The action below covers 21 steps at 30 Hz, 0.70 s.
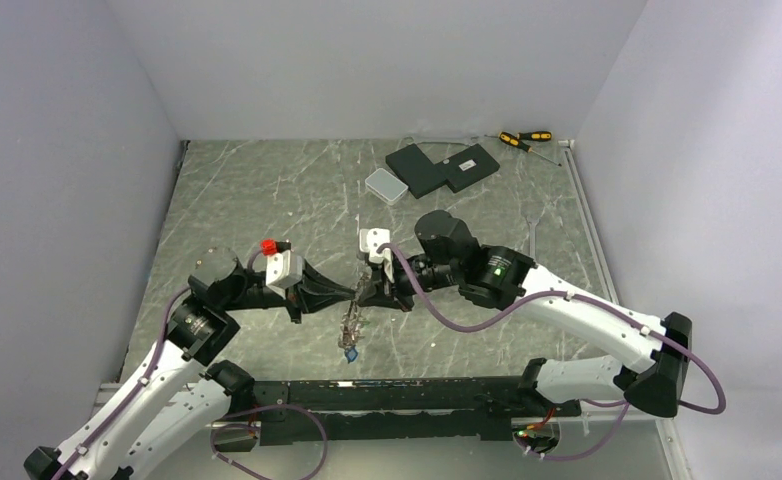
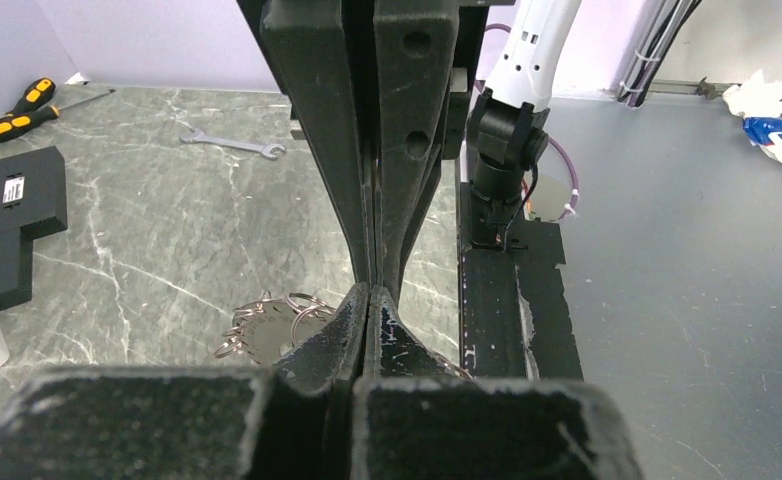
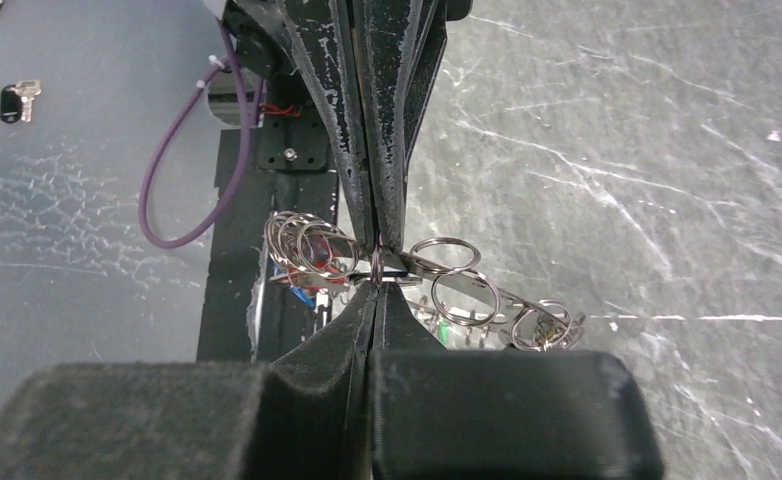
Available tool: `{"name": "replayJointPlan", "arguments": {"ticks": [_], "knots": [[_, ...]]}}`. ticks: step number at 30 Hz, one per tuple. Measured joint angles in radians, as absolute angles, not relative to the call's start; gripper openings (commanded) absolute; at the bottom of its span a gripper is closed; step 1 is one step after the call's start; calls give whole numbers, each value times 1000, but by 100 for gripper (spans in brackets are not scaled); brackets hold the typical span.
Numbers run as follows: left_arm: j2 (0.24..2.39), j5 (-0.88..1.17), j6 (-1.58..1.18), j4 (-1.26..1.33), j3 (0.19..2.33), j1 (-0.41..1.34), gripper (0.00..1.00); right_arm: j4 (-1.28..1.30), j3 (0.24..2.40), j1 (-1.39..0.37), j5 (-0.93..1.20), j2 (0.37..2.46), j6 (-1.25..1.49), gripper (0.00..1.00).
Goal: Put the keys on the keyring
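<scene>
The keyring (image 3: pixel 512 300), a flat silver plate with several small wire rings round its rim, hangs tilted between my two grippers above the marble table. My right gripper (image 3: pixel 375 290) is shut, its tips pinching a small wire ring at the plate's rim. Tip to tip with it, my left gripper (image 2: pixel 368 290) is shut on the keyring (image 2: pixel 267 335), which sticks out to the left of its fingers. In the top view both grippers (image 1: pixel 347 292) (image 1: pixel 365 290) meet mid-table, with the keyring (image 1: pixel 350 325) dangling below them. Keys hang beneath it: a blue one (image 1: pixel 350 352) (image 3: pixel 304 296) and a green one (image 3: pixel 443 334).
A silver wrench (image 2: pixel 232 145) lies on the table. Orange-handled screwdrivers (image 1: pixel 524 138), black boxes (image 1: pixel 442 167) and a small white box (image 1: pixel 386 185) sit at the back. A black-headed key (image 3: pixel 15 100) lies on the grey surface beyond the black base rail (image 1: pixel 407 395).
</scene>
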<state>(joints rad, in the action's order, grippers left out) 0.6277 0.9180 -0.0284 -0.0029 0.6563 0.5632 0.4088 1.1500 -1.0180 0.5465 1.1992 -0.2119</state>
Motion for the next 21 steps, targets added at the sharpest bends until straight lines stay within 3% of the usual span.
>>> {"name": "replayJointPlan", "arguments": {"ticks": [9,14,17,21], "knots": [[572,909,-91,70,609,556,0,358,1132,-1014,597,1210,-189,0],[568,909,-127,123,605,545,0,326,1131,-1010,613,1210,-172,7],[566,910,-154,163,593,540,0,309,1127,-1008,622,1210,-160,15],[565,908,-183,213,582,534,0,302,1124,-1007,635,1211,-146,38]]}}
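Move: Between the two grippers, whose tips almost meet, the keyring hangs roughly upright and edge-on. Its middle lies about 1 cm ahead, 1 cm right and 7 cm below the left hand, and 1 cm ahead, level sideways and 6 cm below the right. The small ring at the tips is within 1 cm of both. The blue key dangles roughly 17 cm below the left hand, 1 cm back and 1 cm right. Parting from the left fingertips, the right gripper eases about 1 cm to its left, dips and comes back up, then opens part-way, freeing the small ring at the keyring's upper edge. The left gripper stays shut on that ring and, after a slight draw back, lifts about 2 cm, its tips tilting up some 5 degrees. ##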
